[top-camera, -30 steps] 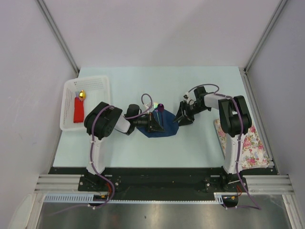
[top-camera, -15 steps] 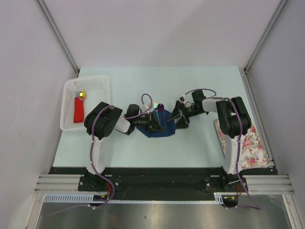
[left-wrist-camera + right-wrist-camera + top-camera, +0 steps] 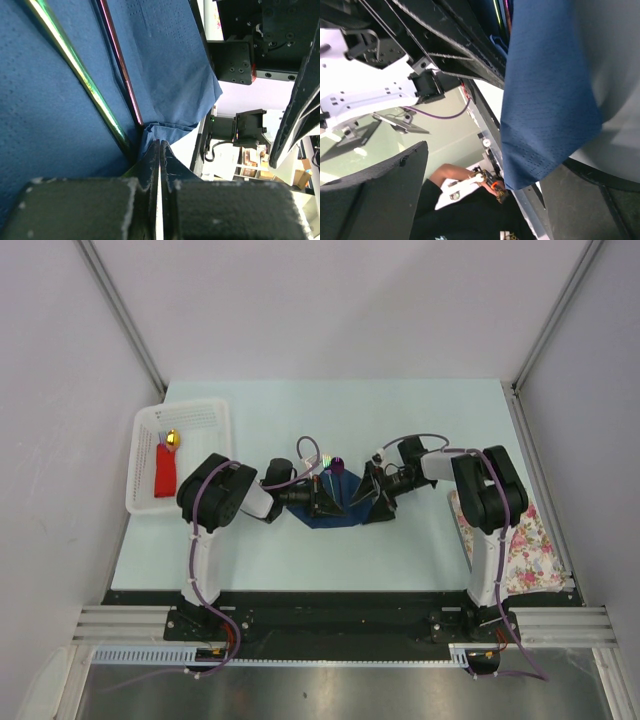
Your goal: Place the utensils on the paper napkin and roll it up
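The navy paper napkin (image 3: 338, 516) lies mid-table with the utensils (image 3: 331, 471) on it, their shiny ends poking past its far edge. In the left wrist view a green-gold utensil (image 3: 80, 75) and a purple one (image 3: 120, 65) lie side by side on the napkin (image 3: 45, 115). My left gripper (image 3: 322, 501) (image 3: 159, 143) is shut, its tips against a bunched fold of the napkin. My right gripper (image 3: 364, 497) (image 3: 492, 157) stands open at the napkin's right edge. A napkin corner (image 3: 545, 105) reaches between its fingers.
A white basket (image 3: 215, 418) at the far left holds a red flat object with a gold spoon (image 3: 166, 462). A floral cloth (image 3: 527, 545) lies at the table's right edge beside the right arm's base.
My right gripper has moved left up to the napkin's edge and its jaws have spread wider. The left gripper, napkin and utensils have stayed put.
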Tool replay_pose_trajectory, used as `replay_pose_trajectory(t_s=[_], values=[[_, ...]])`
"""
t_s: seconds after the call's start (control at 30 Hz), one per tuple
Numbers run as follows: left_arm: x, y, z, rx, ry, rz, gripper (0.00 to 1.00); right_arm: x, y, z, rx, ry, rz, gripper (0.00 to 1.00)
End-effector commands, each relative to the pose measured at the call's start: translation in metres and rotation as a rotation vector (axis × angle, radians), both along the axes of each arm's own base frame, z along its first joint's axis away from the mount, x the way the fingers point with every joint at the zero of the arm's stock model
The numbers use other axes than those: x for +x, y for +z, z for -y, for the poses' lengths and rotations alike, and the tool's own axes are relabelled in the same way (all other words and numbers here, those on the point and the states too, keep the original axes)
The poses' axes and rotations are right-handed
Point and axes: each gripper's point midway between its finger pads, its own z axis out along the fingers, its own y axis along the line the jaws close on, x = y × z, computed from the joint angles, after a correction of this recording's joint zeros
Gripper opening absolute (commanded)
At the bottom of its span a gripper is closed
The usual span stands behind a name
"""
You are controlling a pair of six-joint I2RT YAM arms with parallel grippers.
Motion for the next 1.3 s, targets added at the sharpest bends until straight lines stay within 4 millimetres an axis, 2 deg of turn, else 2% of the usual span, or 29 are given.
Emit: replay_pose_trajectory(t_s=[0.0, 0.1, 0.2, 0.3, 0.5, 0.53, 0.63, 0.7, 0.8, 0.9, 0.97, 1.07, 1.1, 1.27], values=[[0.008, -0.006, -0.002, 0.009, 0.025, 0.028, 0.01, -0.010, 0.000, 0.004, -0.051, 0.023, 0.003, 0.93], [0.008, -0.006, -0.002, 0.008, 0.026, 0.028, 0.01, 0.012, -0.002, 0.009, -0.085, -0.049, 0.060, 0.93], [0.008, -0.006, -0.002, 0.010, 0.028, 0.028, 0.01, 0.037, 0.012, 0.018, -0.064, -0.142, 0.122, 0.91], [0.009, -0.006, -0.003, 0.011, 0.031, 0.030, 0.00, 0.048, 0.028, 0.018, -0.012, -0.175, 0.138, 0.87], [0.008, -0.005, -0.003, 0.008, 0.028, 0.032, 0.01, 0.051, 0.045, 0.012, 0.077, -0.186, 0.127, 0.82], [0.008, -0.005, -0.003, 0.008, 0.029, 0.034, 0.01, 0.051, 0.047, 0.011, 0.080, -0.189, 0.121, 0.79], [0.007, -0.005, -0.004, 0.007, 0.032, 0.031, 0.01, 0.047, 0.040, 0.011, 0.052, -0.183, 0.126, 0.75], [0.008, -0.004, -0.003, 0.001, 0.033, 0.034, 0.01, 0.044, 0.028, 0.011, -0.017, -0.172, 0.121, 0.72], [0.009, -0.002, -0.003, -0.001, 0.035, 0.036, 0.01, 0.043, 0.019, 0.008, -0.061, -0.152, 0.123, 0.64], [0.010, -0.002, -0.004, 0.000, 0.038, 0.036, 0.01, 0.048, 0.023, 0.005, -0.062, -0.154, 0.152, 0.47], [0.009, -0.001, -0.004, 0.000, 0.037, 0.039, 0.01, 0.050, 0.024, 0.003, -0.067, -0.152, 0.167, 0.45], [0.009, -0.001, -0.005, -0.001, 0.040, 0.042, 0.00, 0.050, 0.022, -0.002, -0.082, -0.141, 0.179, 0.32], [0.010, 0.000, -0.005, -0.002, 0.040, 0.045, 0.00, 0.050, 0.021, -0.003, -0.088, -0.131, 0.189, 0.23], [0.011, 0.001, -0.005, -0.002, 0.044, 0.050, 0.00, 0.049, 0.012, -0.017, -0.114, -0.083, 0.193, 0.03]])
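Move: The napkin's raised right flap hangs between the right gripper's open fingers, its middle about 3 cm ahead, 1 cm left and 2 cm below. The purple spoon's middle lies some 5 cm ahead and 6 cm left, the green-handled utensil's about 6 cm ahead and 8 cm left, both about 5 cm down. From the left hand, at the spoon's handle end, the flap is some 3 cm ahead, 4 cm right and 2 cm higher. Swing the right gripper about 5 cm forward along the napkin's flap, bearing some 2 cm right and rising about 2 cm, the wrist turning roughly 10 degrees clockwise. Then ease slightly back and down, drift left towards the flap's upper edge and close the wide-open fingers almost fully on it. Keep the shut left fingertips on the napkin by the spoon's handle end. ##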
